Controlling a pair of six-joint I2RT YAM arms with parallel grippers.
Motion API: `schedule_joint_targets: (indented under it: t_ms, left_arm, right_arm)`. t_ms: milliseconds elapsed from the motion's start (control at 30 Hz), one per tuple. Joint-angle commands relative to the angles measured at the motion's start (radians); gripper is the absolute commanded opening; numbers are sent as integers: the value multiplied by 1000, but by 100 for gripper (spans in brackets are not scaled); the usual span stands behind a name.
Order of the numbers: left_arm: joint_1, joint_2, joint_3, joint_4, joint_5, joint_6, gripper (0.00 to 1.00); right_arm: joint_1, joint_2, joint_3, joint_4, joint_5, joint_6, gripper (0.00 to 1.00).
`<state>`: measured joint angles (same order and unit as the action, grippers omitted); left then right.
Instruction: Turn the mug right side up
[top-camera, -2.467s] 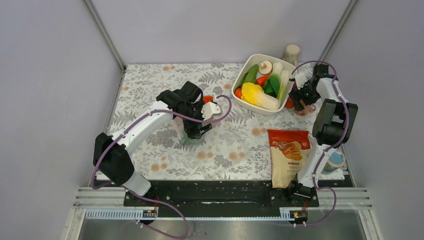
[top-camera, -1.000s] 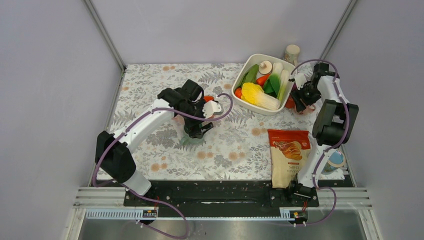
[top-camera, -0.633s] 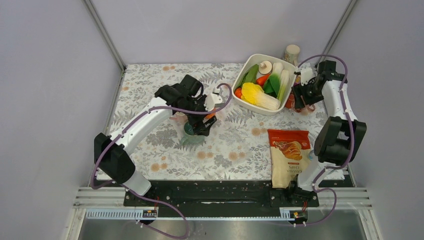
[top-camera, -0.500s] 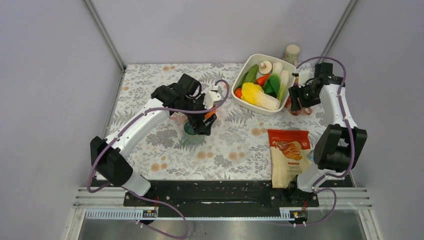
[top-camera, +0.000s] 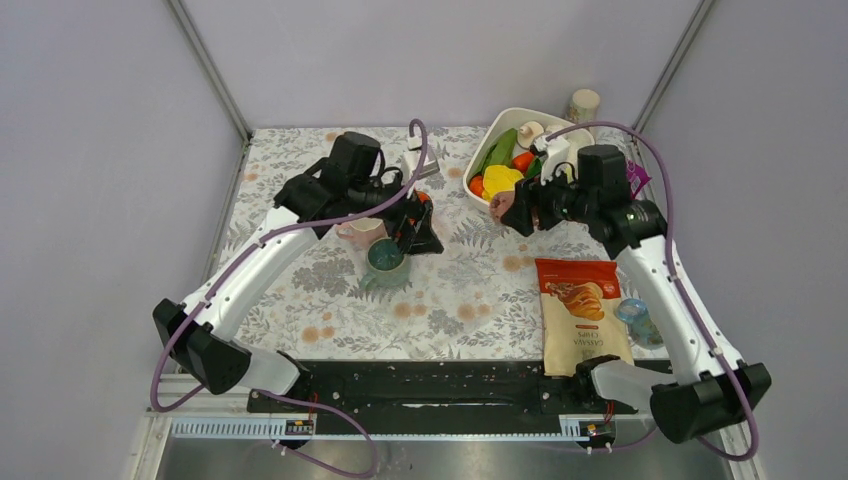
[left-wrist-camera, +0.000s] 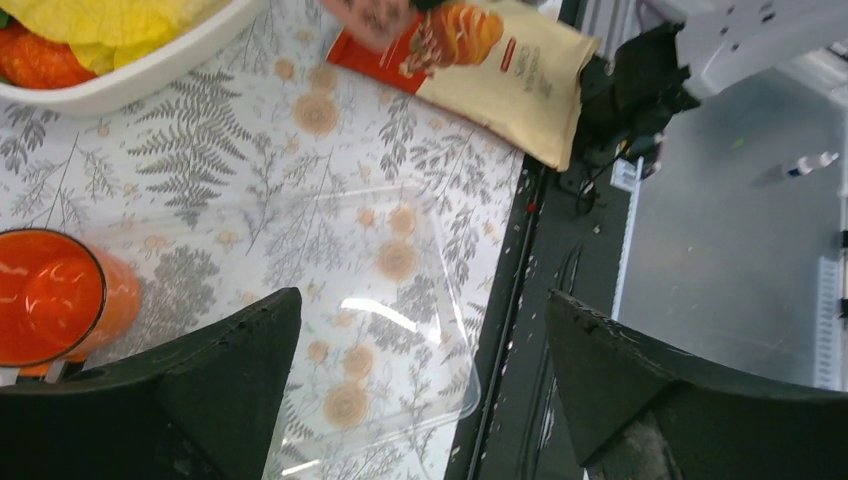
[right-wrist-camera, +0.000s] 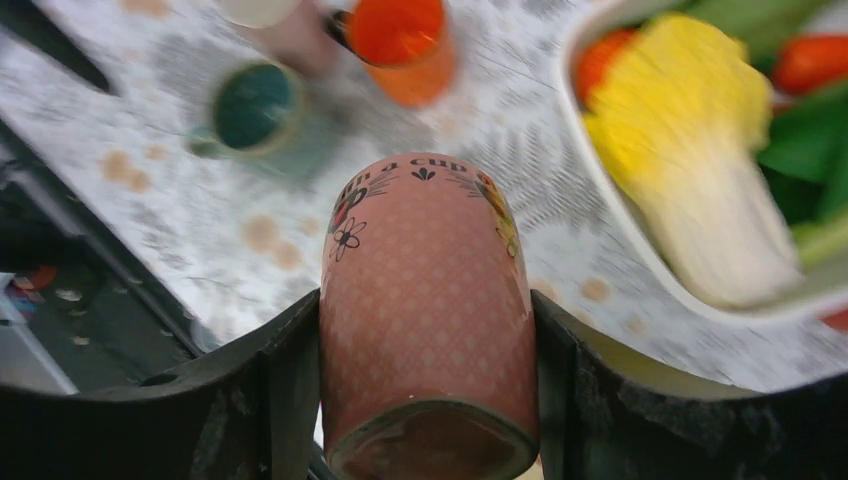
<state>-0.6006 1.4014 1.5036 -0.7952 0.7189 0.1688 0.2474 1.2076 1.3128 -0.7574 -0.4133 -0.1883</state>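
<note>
A pink patterned mug hangs in the air, gripped by its sides in my right gripper. Its base faces the wrist camera and its mouth points away. From above, this mug and the right gripper hover beside the bowl's near-left corner. A teal mug stands mouth up on the table, with a pale pink mug upright beside it. My left gripper is open and empty just right of them, off the table; between its fingers a clear plastic sheet shows on the tabletop.
An orange cup stands behind the left gripper. A white bowl holds vegetables. A snack bag lies front right, with a blue-lidded jar beside it. A clear plastic sheet lies under the left gripper.
My right arm swung left from the back-right edge, carrying the pink mug over to the bowl's left. My left gripper opened wider, let go of the teal mug and drew up and back.
</note>
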Motion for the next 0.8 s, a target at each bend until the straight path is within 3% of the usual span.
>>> schedule_joint_targets:
  t_ms: [0, 133, 267, 400, 567, 767]
  left_arm:
    - [15, -21, 26, 220, 93, -193, 95]
    - [36, -8, 35, 307, 121, -316, 94]
    - [47, -7, 29, 416, 184, -439, 87]
    - [47, 18, 21, 478, 225, -555, 78]
    - [47, 43, 33, 430, 202, -545, 69]
    - [41, 51, 35, 489, 265, -616, 35]
  right_arm:
    - [86, -108, -165, 510, -208, 352, 0]
    - [156, -170, -301, 826, -260, 532, 0]
    - [196, -193, -364, 1017, -285, 627, 0]
    - [215, -195, -377, 1113, -305, 682, 0]
    - [226, -204, -376, 1136, -313, 674, 0]
    - [242, -171, -381, 1170, -348, 665, 0]
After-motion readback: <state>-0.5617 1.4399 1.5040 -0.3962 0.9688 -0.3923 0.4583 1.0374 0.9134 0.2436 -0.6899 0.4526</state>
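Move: The pink mug, already held in the right hand, lies about 19 cm to the right of the left hand, 6 cm farther out and 2 cm lower. Seen from the right hand, the open left gripper waits some 19 cm to the left, 6 cm nearer the base and 2 cm higher. Some 25 cm below the left hand, the green mug stands 7 cm ahead and 9 cm left, the orange mug 17 cm ahead and 4 cm left. The mug is swung about 12 cm left towards the left gripper, rising some 9 cm and drawing back a little, while the right wrist rolls about 45 degrees until its fingers point left and level, grip kept. The left hand rises about 7 cm, edges right to meet the mouth, levels its fingers, then closes them to about half open astride the rim, one finger inside. ##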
